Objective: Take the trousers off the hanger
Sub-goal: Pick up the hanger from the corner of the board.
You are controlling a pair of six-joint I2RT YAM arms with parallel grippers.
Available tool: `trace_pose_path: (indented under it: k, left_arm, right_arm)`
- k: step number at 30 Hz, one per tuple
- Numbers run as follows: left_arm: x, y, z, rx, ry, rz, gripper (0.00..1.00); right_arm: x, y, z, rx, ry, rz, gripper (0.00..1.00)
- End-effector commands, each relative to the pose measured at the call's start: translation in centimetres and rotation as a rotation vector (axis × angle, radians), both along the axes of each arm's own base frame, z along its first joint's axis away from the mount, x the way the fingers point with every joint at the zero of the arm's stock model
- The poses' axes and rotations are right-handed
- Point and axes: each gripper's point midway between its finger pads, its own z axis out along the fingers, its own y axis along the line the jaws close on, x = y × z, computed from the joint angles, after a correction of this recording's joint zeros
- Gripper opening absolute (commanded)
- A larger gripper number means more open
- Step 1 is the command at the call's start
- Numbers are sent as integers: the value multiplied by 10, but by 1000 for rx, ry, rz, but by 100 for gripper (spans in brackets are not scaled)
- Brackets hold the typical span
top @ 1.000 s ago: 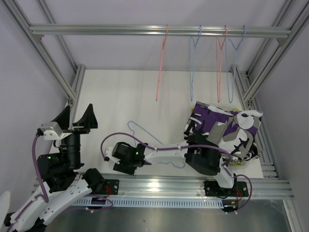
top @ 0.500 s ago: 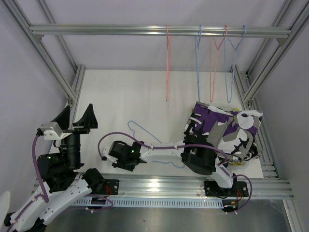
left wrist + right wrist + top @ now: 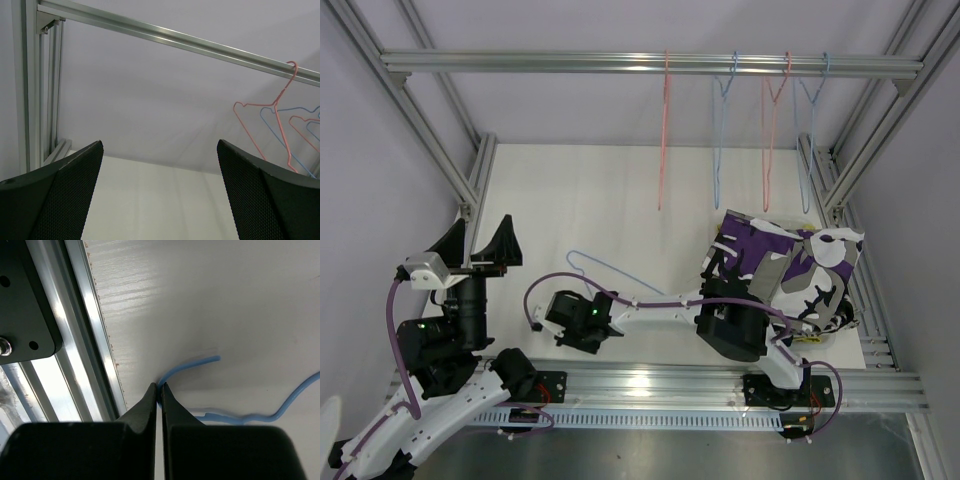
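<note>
The trousers (image 3: 790,262) lie in a pile at the right of the table, with purple, black and white patterned cloth on top. No hanger is in them. A blue wire hanger (image 3: 620,272) lies flat on the white table. My right arm reaches left across the table, and my right gripper (image 3: 578,338) is shut on the hanger's thin blue wire (image 3: 192,364) near the table's front edge; its tips (image 3: 160,386) pinch the wire. At the far left my left gripper (image 3: 478,245) is raised and wide open (image 3: 159,145), with nothing between its fingers.
Several bare pink and blue hangers (image 3: 663,130) hang from the top rail (image 3: 620,63); two pink and two blue hangers show in the left wrist view. Aluminium frame posts (image 3: 470,190) flank the table. A front rail (image 3: 85,365) runs along the table edge beside my right fingers.
My right gripper has closed on the blue hanger wire and drawn the hanger leftward over the table. The hangers on the rail have swung a little. The left arm has not moved.
</note>
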Motion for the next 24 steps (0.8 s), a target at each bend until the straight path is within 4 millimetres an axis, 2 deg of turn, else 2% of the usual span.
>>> trace_pose_path:
  k: [1,4,7,8,11,12,14,15,17,18,20,21,24]
  left_arm:
    - [-8,6,15,-40,-42,-15,99]
    - [-9,7,15,-43,-44,-14,99]
    - [-10,7,15,-43,-46,-13,100]
    - [-9,7,15,-41,-44,-13,99]
    - [-9,8,15,-44,-44,-11,99]
    - [-9,7,15,-43,-44,-12,100]
    - [-9,7,14,-41,-42,-12,100]
    - [-9,8,15,-43,-43,-11,99]
    - [-9,7,15,-44,-45,-14,99]
    - [-9,7,15,-41,-45,-13,99]
    - [-9,7,15,-43,-45,-17,99]
    - [-9,7,16,-43,-45,-15,99]
    - [-9,6,15,-42,-42,-17,99]
  right_arm:
    - [0,-12,-3,-56,18,-30,0]
    - [8,-12,9,-34,7,-80,0]
    - [16,-8,33,30,26,-129,0]
    - [19,-6,50,72,22,-138,0]
    - [26,0,80,162,56,-206,0]
    - [28,2,99,210,64,-229,0]
    - [38,6,122,277,70,-262,0]
    - [41,6,140,321,69,-276,0]
    - [53,8,161,381,80,-324,0]
    - [58,10,179,425,78,-336,0]
    - [74,10,200,478,75,-388,0]
    - [81,12,218,519,63,-404,0]
    - [103,8,243,577,44,-476,0]
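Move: The right hand already holds the blue hanger by its hook, at board level. The hanger lies flat, its middle about 11 cm ahead and 12 cm to the right; the board's front edge is roughly 4 cm back, level sideways. The rail crosses straight ahead, some 38 cm out and 48 cm up. From the left hand, the hanger's middle is about 18 cm right, 2 cm ahead and 40 cm below. Keeping the hook pinched in its shut fingers, the right hand barely stirs at first, then pulls it up off the board with growing speed, about 19 cm up and 8 cm forward, towards the rail. On the way the wrist swings the fingers from nearly straight down out towards the left and turns some 20 degrees clockwise. ##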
